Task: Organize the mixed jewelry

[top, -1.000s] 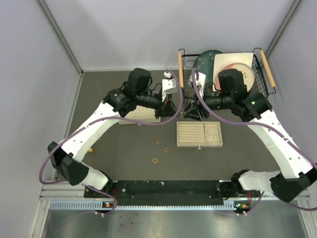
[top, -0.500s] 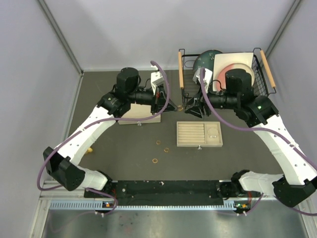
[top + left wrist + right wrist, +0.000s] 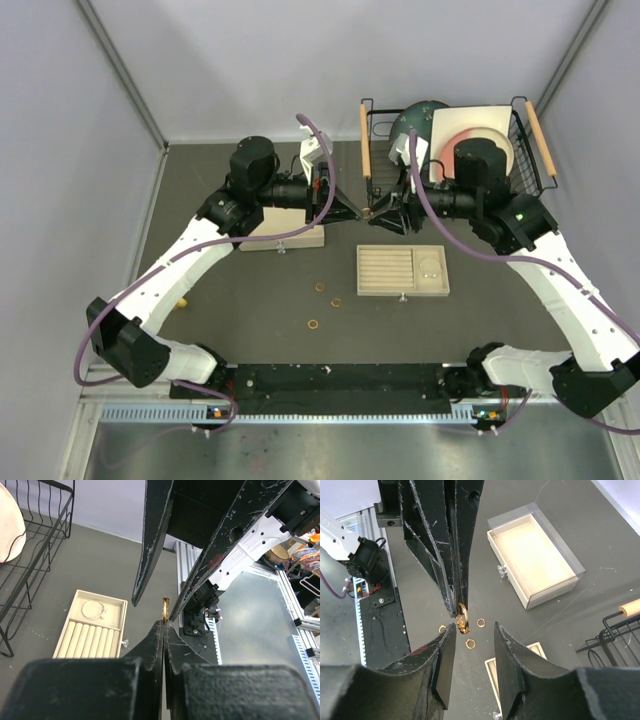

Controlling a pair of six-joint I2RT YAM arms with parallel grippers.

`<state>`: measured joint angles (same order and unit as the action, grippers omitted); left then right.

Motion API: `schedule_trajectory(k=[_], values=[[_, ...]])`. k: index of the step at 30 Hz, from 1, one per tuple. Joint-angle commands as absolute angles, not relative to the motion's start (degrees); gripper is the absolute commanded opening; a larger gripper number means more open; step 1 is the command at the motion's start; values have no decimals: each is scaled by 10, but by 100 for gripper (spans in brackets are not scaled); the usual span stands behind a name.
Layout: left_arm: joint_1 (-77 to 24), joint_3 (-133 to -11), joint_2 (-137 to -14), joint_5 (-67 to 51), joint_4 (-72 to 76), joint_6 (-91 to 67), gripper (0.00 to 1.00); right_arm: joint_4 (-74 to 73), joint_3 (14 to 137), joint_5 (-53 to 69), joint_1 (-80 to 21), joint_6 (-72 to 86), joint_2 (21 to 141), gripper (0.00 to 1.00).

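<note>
My left gripper (image 3: 165, 622) is shut on a small gold ring (image 3: 165, 608), held in the air above the table. In the right wrist view the same ring (image 3: 463, 616) hangs from the left gripper's tips (image 3: 455, 605), just inside my open right gripper (image 3: 474, 626), nearer its left finger (image 3: 445, 655). From above, the two grippers meet tip to tip (image 3: 372, 213) behind the beige tray (image 3: 388, 284). Three more gold rings (image 3: 320, 288) (image 3: 336, 302) (image 3: 314, 325) lie loose on the dark table. A thin silver bracelet (image 3: 430, 266) lies in the tray's right compartment.
A clear-lidded beige box (image 3: 290, 235) sits under the left arm. A black wire basket (image 3: 520, 150) with plates stands at the back right. A small yellow object (image 3: 182, 300) lies at the left.
The left gripper has carried the ring up to meet the right gripper. The right gripper has barely moved, and its fingers now stand either side of the ring.
</note>
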<state>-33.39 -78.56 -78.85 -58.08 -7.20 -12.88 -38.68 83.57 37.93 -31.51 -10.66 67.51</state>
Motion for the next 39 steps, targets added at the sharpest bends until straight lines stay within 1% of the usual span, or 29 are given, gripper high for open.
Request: schedule_trajectory(k=[1, 4, 6, 7, 10, 13, 27, 33, 39], values=[[-331, -777, -768, -589, -20, -160, 0, -356, 833, 399, -323, -93, 669, 35], [-330, -777, -769, -589, -19, -162, 0, -353, 833, 403, -323, -90, 669, 31], [-331, -776, -769, -588, -18, -162, 0, -352, 835, 404, -322, -89, 669, 27], [-330, -775, -769, -588, -18, -160, 0, -352, 835, 405, -322, -88, 670, 23], [-331, -771, -768, -587, -18, -160, 0, -350, 834, 409, -322, -87, 670, 17], [-330, -768, -768, -588, -18, -159, 0, -349, 835, 412, -322, -86, 671, 13], [-330, -755, -771, -585, -5, -163, 0, -349, 838, 422, -323, -83, 671, 8], [-330, -749, -769, -584, -4, -164, 0, -349, 840, 417, -323, -83, 669, 4], [-330, -738, -768, -585, -5, -165, 0, -350, 850, 411, -323, -83, 670, 1]])
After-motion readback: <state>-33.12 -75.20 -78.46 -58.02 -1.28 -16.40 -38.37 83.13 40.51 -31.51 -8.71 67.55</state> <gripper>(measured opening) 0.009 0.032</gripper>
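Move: Just off the right hand's fingertips, about 2 cm to its left and 1 cm back at the same height, is the gold ring, pinched in the left hand's tips about 1 cm to the right of the left hand's point. From the right hand, the ring tray sits some 35 cm below, 5 cm ahead and 9 cm to the right; the nearest loose ring lies on the table about 6 cm left, 2 cm back and 36 cm down. Closing its part-open fingers nearly shut, the right hand pinches the ring that stands out from the left fingertips. As they close it eases barely 1 cm back and a touch left, its wrist almost unturned. The left hand stays in place in mid-air, still shut on the ring, tips facing the right hand's. ##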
